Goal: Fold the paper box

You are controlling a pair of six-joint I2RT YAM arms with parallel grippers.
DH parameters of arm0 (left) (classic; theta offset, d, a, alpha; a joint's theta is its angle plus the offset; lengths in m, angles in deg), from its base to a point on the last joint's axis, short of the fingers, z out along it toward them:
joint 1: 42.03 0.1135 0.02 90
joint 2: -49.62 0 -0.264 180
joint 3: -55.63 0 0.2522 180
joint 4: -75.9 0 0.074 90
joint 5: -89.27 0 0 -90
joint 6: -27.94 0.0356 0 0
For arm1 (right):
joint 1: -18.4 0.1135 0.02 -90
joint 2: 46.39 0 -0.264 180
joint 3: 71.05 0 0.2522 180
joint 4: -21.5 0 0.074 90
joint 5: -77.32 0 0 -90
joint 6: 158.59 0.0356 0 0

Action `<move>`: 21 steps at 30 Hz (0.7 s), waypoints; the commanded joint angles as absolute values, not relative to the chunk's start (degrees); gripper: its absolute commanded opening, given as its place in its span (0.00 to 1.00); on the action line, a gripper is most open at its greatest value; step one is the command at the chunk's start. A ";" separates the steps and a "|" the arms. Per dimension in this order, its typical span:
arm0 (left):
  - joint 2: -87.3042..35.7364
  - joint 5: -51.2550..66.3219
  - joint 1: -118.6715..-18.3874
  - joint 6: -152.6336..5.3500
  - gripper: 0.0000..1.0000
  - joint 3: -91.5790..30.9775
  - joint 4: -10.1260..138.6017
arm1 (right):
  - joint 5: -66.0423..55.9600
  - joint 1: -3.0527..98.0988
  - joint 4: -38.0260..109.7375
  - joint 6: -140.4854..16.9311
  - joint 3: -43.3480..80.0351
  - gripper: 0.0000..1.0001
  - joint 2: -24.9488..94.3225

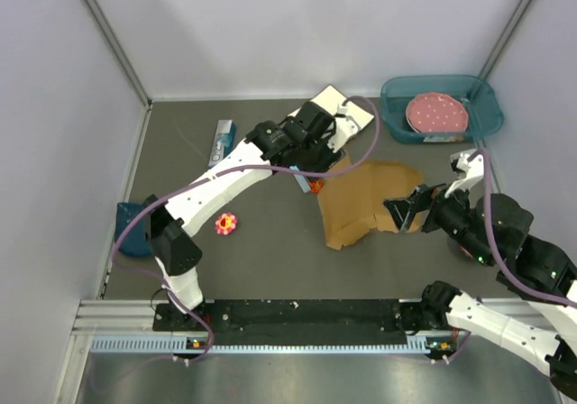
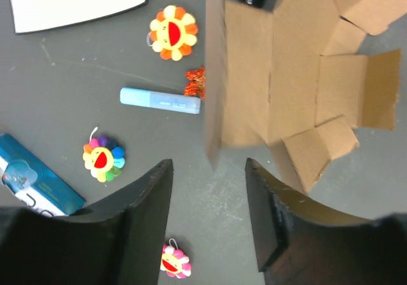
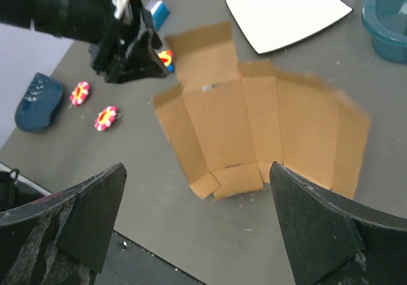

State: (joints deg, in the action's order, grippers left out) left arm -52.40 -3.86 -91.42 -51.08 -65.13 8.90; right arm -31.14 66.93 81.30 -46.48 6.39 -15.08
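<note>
The paper box (image 1: 361, 201) is a brown cardboard die-cut sheet lying mostly flat in the middle of the table, with its flaps spread. In the left wrist view its near left panel (image 2: 215, 75) stands up on edge. My left gripper (image 2: 208, 164) hovers at that panel's near corner (image 1: 317, 165), jaws open, with that corner and a pink flower toy in view between them. My right gripper (image 1: 406, 207) is at the sheet's right side, jaws wide open. In the right wrist view the box (image 3: 254, 126) lies just beyond that gripper (image 3: 196, 170), apart from both fingers.
A white sheet (image 1: 347, 111) lies at the back, with a teal bin (image 1: 482, 106) holding a pink dotted disc to its right. A blue carton (image 1: 222, 141), a light blue tube (image 2: 159, 100), flower toys (image 2: 172, 32) (image 2: 103, 158) (image 1: 225, 224) and a dark blue object (image 1: 131, 228) lie left.
</note>
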 commanded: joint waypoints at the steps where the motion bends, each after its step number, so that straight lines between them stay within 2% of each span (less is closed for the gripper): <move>1: -49.44 -6.26 -90.37 -51.78 0.62 -65.98 15.62 | -33.59 67.09 80.88 -46.53 5.55 0.96 -13.00; 3: -48.73 -7.92 -89.76 -52.48 0.69 -65.54 17.21 | -35.08 67.18 81.05 -46.53 5.55 0.96 -12.21; 6: -47.15 -9.07 -88.44 -55.72 0.70 -64.75 19.32 | -36.14 67.18 81.05 -46.44 5.81 0.96 -10.98; 9: -41.63 -9.08 -87.30 -61.25 0.71 -57.30 26.42 | -36.50 67.18 81.05 -46.00 5.81 0.96 -10.62; 15: -26.51 -7.24 -87.21 -83.21 0.77 -26.55 52.49 | -36.76 67.18 80.61 -44.42 4.41 0.96 -10.71; 16: -24.49 -6.97 -87.21 -89.42 0.85 -18.85 56.47 | -36.59 67.18 80.52 -44.16 4.23 0.96 -10.71; 21: -23.59 -10.66 -87.21 -102.30 0.97 -3.76 70.38 | -35.97 67.18 80.26 -43.81 3.27 0.96 -11.15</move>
State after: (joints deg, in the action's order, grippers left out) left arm -22.98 -8.06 -87.09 -86.55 -12.46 53.29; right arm -35.56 66.93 81.63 -44.76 3.44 -10.63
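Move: The cardboard box sheet is already free of the left fingers and in the air. Its middle lies about 12 cm to the left hand's right, 2 cm back and 12 cm below. From that hand the blue marker is some 7 cm ahead, 5 cm left, and the yellow flower toy roughly 13 cm ahead, 2 cm right, both about 23 cm down. From the right hand, the box is about 14 cm ahead, 4 cm left, 22 cm below. The box sheet, already let go, is left to come down while the left hand follows through about 3 cm forward and up. The hand then swings back and left, clear of the box's left side, sinking some 7 cm, its fingers spreading wide as the wrist rolls and turns counter-clockwise, about 45 degrees in all. The open right hand sinks 3–4 cm, easing slightly forward. ##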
